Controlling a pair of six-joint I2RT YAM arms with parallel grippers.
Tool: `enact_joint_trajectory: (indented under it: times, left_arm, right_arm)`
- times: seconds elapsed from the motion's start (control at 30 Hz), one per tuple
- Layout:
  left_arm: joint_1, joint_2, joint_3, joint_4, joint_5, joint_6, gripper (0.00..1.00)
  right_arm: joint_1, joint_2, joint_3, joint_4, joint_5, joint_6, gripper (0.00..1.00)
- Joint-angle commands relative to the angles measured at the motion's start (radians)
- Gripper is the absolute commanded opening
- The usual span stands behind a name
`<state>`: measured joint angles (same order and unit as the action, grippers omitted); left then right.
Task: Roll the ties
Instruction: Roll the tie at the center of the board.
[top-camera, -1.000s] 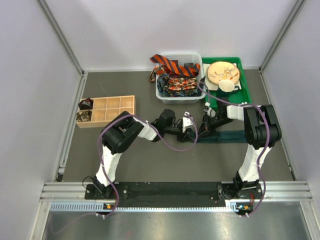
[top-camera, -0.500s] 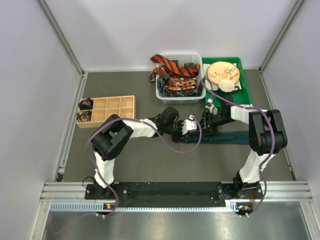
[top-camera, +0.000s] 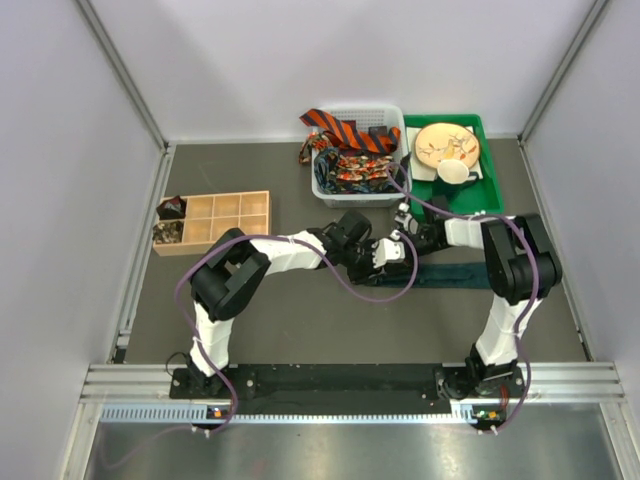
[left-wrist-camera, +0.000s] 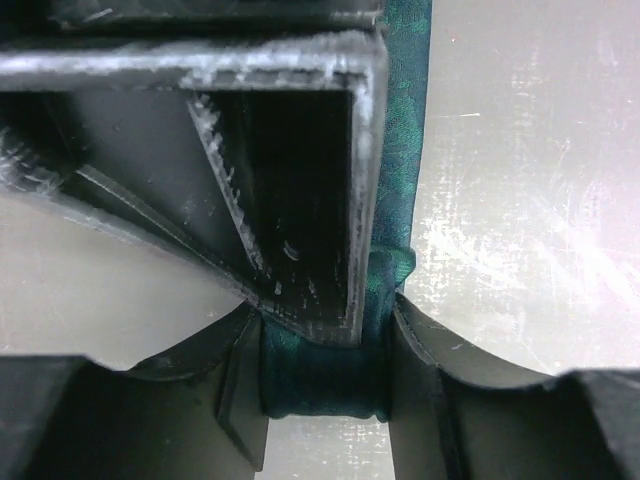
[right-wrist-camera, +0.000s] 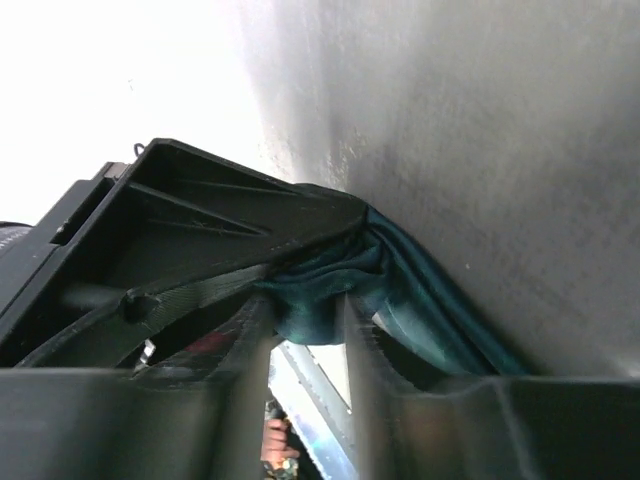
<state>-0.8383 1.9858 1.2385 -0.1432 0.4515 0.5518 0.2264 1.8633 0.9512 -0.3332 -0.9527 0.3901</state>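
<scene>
The dark teal tie (top-camera: 462, 275) lies flat on the grey table, its left end rolled up between my two grippers. In the left wrist view my left gripper (left-wrist-camera: 325, 372) is partly open around the teal roll (left-wrist-camera: 320, 380), which fills the gap between its fingers. The right gripper (right-wrist-camera: 308, 322) is shut on a fold of the same tie (right-wrist-camera: 312, 305). From above, the left gripper (top-camera: 383, 253) and right gripper (top-camera: 405, 238) meet tip to tip. More ties, one orange-and-black striped (top-camera: 343, 130), lie in the white basket (top-camera: 325, 188).
A wooden compartment box (top-camera: 228, 220) stands at the left, with dark rolled items (top-camera: 168, 222) in its left cells. A green tray (top-camera: 437, 195) at the back right holds a wooden plate (top-camera: 447, 145) and a white cup (top-camera: 455, 172). Purple cables (top-camera: 350, 290) loop off both arms.
The left gripper has shifted slightly to the left, opening a little around the roll. The right gripper has shifted left and back, opened and shut again on the teal fabric.
</scene>
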Motion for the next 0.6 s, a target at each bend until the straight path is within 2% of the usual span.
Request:
enact_joint_trajectory:
  times: [0.0, 0.03, 0.13, 0.23, 0.27, 0.4, 0.43, 0.5, 0.57]
  left_arm:
    - [-0.013, 0.073, -0.039, -0.122, -0.099, 0.034, 0.48]
    - [-0.013, 0.074, -0.040, -0.122, -0.097, 0.033, 0.51]
    - [-0.012, 0.068, -0.042, -0.110, -0.103, 0.005, 0.61]
    - [0.011, 0.018, -0.080, -0.040, -0.067, -0.038, 0.87]
    - [0.019, -0.025, -0.091, -0.021, -0.024, -0.046, 0.99]
    - [0.065, -0.197, -0.187, 0.106, 0.085, -0.079, 0.99]
    - [0.071, -0.237, -0.206, 0.190, 0.095, -0.114, 0.99]
    - [0.087, -0.336, -0.244, 0.237, 0.118, -0.134, 0.99]
    - [0.091, -0.416, -0.283, 0.377, 0.090, -0.231, 0.99]
  right_arm:
    - [0.011, 0.049, 0.029, 0.008, 0.043, -0.057, 0.11]
    - [0.011, 0.059, 0.035, -0.019, 0.048, -0.069, 0.00]
    - [0.007, 0.062, 0.034, -0.058, 0.094, -0.120, 0.00]
    - [-0.005, 0.056, 0.021, -0.058, 0.140, -0.140, 0.00]
    - [-0.006, 0.056, 0.021, -0.064, 0.149, -0.151, 0.00]
    - [-0.010, 0.053, 0.026, -0.073, 0.164, -0.171, 0.00]
    - [-0.012, 0.051, 0.029, -0.076, 0.166, -0.177, 0.00]
    - [-0.013, 0.050, 0.032, -0.087, 0.175, -0.191, 0.00]
    - [-0.019, 0.050, 0.035, -0.098, 0.181, -0.206, 0.00]
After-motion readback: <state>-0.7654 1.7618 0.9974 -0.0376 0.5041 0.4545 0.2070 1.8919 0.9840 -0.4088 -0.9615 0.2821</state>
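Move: The dark green tie's roll sits right at the left fingertips, its middle about 1 cm to their right. From the right hand it lies roughly 1 cm to the left and 1 cm lower. The unrolled tail runs off to the right, its middle some 19 cm right of the left hand and about level with it. The white basket stands about 28 cm ahead and 6 cm left of the left hand, the green tray some 24 cm ahead and 16 cm right. Shut the right fingers the rest of the way so they pinch the tie at the roll, and hold there almost still. Spread the left gripper from half open to wide, with a 1 cm nudge forward, to let go of the roll; then draw it about 4 cm left, away from the roll, lifting it some 3 cm late in the retreat. ##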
